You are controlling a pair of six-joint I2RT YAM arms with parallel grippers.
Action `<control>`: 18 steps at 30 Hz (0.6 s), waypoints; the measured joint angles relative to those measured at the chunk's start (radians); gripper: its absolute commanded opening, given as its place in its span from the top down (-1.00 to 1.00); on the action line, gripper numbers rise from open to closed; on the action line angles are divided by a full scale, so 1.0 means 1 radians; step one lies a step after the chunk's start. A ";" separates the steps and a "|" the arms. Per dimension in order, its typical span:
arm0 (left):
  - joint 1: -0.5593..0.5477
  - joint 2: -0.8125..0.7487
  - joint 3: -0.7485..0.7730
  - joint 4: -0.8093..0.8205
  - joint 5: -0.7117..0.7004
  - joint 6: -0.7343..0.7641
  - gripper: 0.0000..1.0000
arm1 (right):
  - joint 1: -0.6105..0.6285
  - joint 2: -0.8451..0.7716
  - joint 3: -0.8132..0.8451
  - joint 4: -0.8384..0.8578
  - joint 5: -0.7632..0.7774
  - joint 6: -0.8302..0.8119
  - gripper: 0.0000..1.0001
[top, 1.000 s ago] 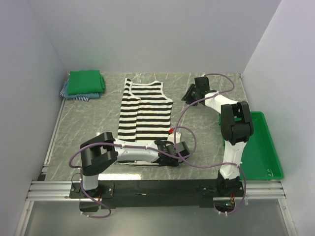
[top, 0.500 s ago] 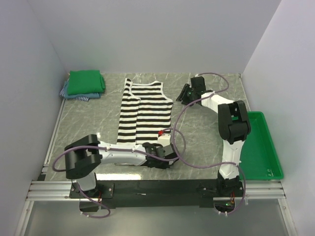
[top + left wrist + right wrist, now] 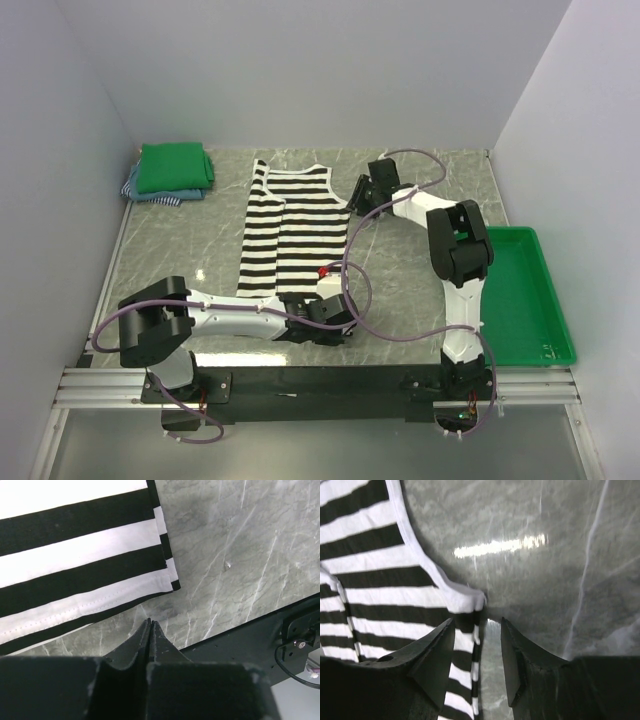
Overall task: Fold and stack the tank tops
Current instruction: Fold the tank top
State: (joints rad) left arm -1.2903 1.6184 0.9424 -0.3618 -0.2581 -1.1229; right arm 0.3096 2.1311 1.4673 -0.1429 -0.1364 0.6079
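The striped tank top (image 3: pixel 295 225) lies flat in the middle of the table, its left side folded over. My left gripper (image 3: pixel 335 312) is at the top's near right hem corner. In the left wrist view that gripper (image 3: pixel 150 621) is shut with nothing between its fingers, its tips on bare table just short of the striped hem (image 3: pixel 75 565). My right gripper (image 3: pixel 355 195) stands open at the top's right armhole; in the right wrist view its jaws (image 3: pixel 477 622) straddle the fabric's side edge (image 3: pixel 385 605). A folded green tank top (image 3: pixel 175 167) rests on folded blue ones (image 3: pixel 150 194) at the far left.
A rigid green tray (image 3: pixel 530 300) sits at the table's right edge. White walls close in the left, back and right sides. A purple cable (image 3: pixel 360 270) loops over the table between the arms. The black base rail (image 3: pixel 280 630) lies just in front of my left gripper.
My left gripper has shut and slid left along the near edge to the hem corner. My right gripper has moved left to the striped top's armhole.
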 measured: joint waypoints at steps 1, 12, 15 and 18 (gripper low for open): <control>0.000 0.000 -0.001 0.002 0.000 -0.001 0.81 | 0.000 0.007 0.013 -0.002 0.006 0.000 0.03; 0.000 -0.002 -0.002 0.027 -0.001 0.008 0.07 | 0.003 0.069 0.105 -0.031 0.050 0.000 0.26; 0.000 0.003 0.001 0.033 -0.002 0.009 0.07 | 0.003 0.069 0.101 -0.028 0.050 0.000 0.35; 0.000 0.029 0.013 0.047 -0.001 0.010 0.07 | 0.004 0.069 0.097 -0.026 0.049 0.002 0.64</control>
State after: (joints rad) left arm -1.2907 1.6474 0.9554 -0.3149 -0.2592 -1.1126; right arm 0.3138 2.1998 1.5646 -0.1688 -0.0872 0.6102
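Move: The striped tank top's right underarm corner lies about 2 cm ahead of the right hand and 1 cm below; the right shoulder strap is some 12 cm ahead, 8 cm left and 2 cm lower. The hem's right corner sits about 3 cm ahead of the left hand, 3 cm to its right and 3 cm below. From the left hand, the underarm corner is roughly 36 cm ahead and 3 cm to the right, also 3 cm lower. The tank top's underarm corner comes between the right fingers as that hand reaches forward about 2 cm, then stops and closes to begin a pinch on it. Over the hem corner the left fingers spread from shut to about half open, while that hand drifts roughly 1 cm to the right, towards the corner, without touching the cloth. ##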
